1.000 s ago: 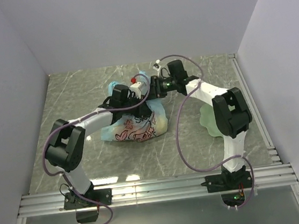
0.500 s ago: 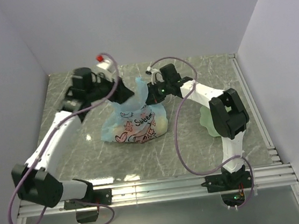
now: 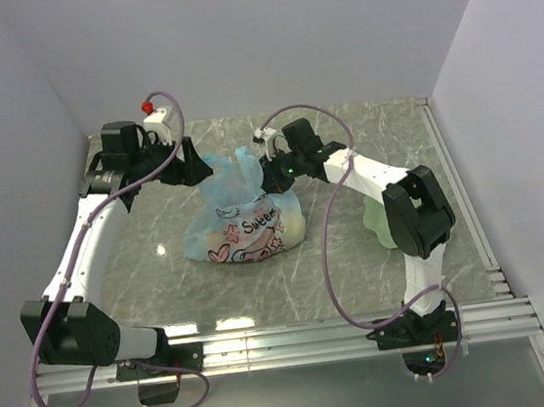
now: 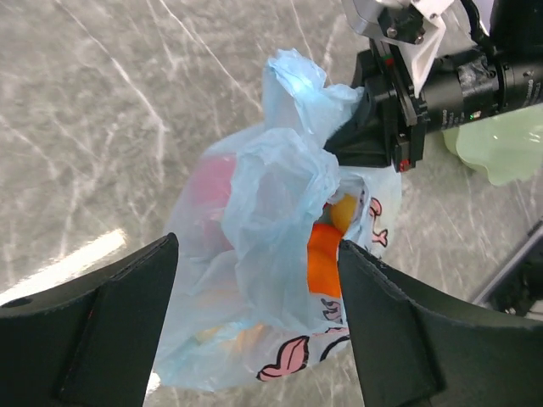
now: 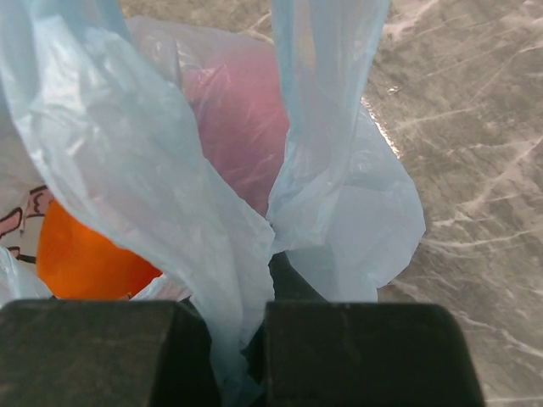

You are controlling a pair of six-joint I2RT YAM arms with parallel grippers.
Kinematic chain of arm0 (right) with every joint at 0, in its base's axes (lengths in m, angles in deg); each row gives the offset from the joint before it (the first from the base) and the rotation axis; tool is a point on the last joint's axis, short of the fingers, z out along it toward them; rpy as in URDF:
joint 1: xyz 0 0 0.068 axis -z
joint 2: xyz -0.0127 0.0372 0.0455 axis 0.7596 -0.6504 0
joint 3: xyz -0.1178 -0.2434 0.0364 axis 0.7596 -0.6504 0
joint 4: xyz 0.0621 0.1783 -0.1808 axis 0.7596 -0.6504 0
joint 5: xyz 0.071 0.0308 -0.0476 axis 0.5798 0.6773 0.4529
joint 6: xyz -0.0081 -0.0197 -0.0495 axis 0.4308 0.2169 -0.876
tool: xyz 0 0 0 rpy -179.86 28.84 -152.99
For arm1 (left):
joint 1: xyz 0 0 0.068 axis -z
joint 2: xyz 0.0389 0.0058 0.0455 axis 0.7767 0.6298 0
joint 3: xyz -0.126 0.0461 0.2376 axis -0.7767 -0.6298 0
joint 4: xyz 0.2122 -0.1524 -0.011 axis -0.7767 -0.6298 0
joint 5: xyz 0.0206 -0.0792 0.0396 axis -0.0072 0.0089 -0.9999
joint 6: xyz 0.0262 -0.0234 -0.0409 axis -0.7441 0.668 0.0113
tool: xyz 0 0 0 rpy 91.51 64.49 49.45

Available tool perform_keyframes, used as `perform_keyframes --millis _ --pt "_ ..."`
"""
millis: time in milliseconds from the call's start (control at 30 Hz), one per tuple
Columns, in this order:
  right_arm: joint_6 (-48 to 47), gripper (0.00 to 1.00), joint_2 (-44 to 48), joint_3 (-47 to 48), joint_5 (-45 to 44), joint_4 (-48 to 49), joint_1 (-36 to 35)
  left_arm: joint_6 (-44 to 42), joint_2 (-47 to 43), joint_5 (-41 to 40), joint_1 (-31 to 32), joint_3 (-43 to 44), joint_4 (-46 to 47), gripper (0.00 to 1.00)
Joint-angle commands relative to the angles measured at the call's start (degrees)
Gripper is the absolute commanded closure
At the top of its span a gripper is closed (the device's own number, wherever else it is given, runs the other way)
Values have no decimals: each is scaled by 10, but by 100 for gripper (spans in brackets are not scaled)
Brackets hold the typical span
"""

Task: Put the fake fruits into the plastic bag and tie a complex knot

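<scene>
The light-blue plastic bag with pink cartoon print stands on the marble table, its handles lifted. Through it show the fake fruits: an orange one, a pink-red one and a yellow one. My right gripper is shut on a bag handle at the bag's upper right edge. My left gripper stands open just left of the raised handles, its fingers spread wide with the bag seen between them but apart from it. No tied knot shows.
A pale green wavy-edged plate lies right of the bag, partly under the right arm. Grey walls close the table at back and sides. An aluminium rail runs along the near edge.
My left gripper let go of the bag, opened, and swung back and left away from it. My right gripper shut on the bag handle and barely moved.
</scene>
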Motion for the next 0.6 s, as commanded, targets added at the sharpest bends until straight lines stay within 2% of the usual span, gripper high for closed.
perform_keyframes --millis 0,100,167,200,267,300,333,400,433,500,567 --pt "-30 100 23 17 -12 -11 -5 -1 9 55 1 4 3 19" --pt "-38 100 16 25 -16 -15 -6 -1 2 82 1 -8 33 21" --pt "-46 100 17 26 -21 -13 -8 12 -5 86 1 -26 58 34" --pt "-50 100 17 26 -25 -14 -11 18 -5 79 1 -27 68 53" --pt "-60 99 19 30 -35 -18 -12 38 3 69 -2 -17 71 83" --pt "-60 93 21 32 -39 -20 -9 44 5 67 -5 -13 73 94" --pt "-60 83 27 41 -43 -29 -5 55 2 63 -9 -13 75 100" --pt "-43 58 42 52 -34 -41 9 61 -5 63 -11 -16 76 100" --pt "-37 38 67 55 -23 -42 26 66 -16 64 -12 -25 76 100" --pt "-27 20 103 55 12 -21 45 72 -27 62 -11 -35 75 100" --pt "-8 11 163 31 37 13 71 82 -42 61 -12 -51 80 100"
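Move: The bag's left handle hangs between my left hand's open fingers, its middle about 2 cm to the right and 1 cm below. The second handle stands some 9 cm to that hand's right, about level ahead and 7 cm lower; the filled bag lies about 8 cm back, 8 cm right and 22 cm below. From my right hand, still pinching the bag plastic, the left handle is some 12 cm left, 2 cm back and 14 cm above. I ease my left hand just over 1 cm right and slightly down onto the bag's left handle and shut its wide-open fingers there, pinching it, then hold nearly still. My right hand keeps its pinch on the plastic until the left has closed, then opens wide and pulls off, about 4 cm up and nearly 3 cm right, drifting a little forward. ##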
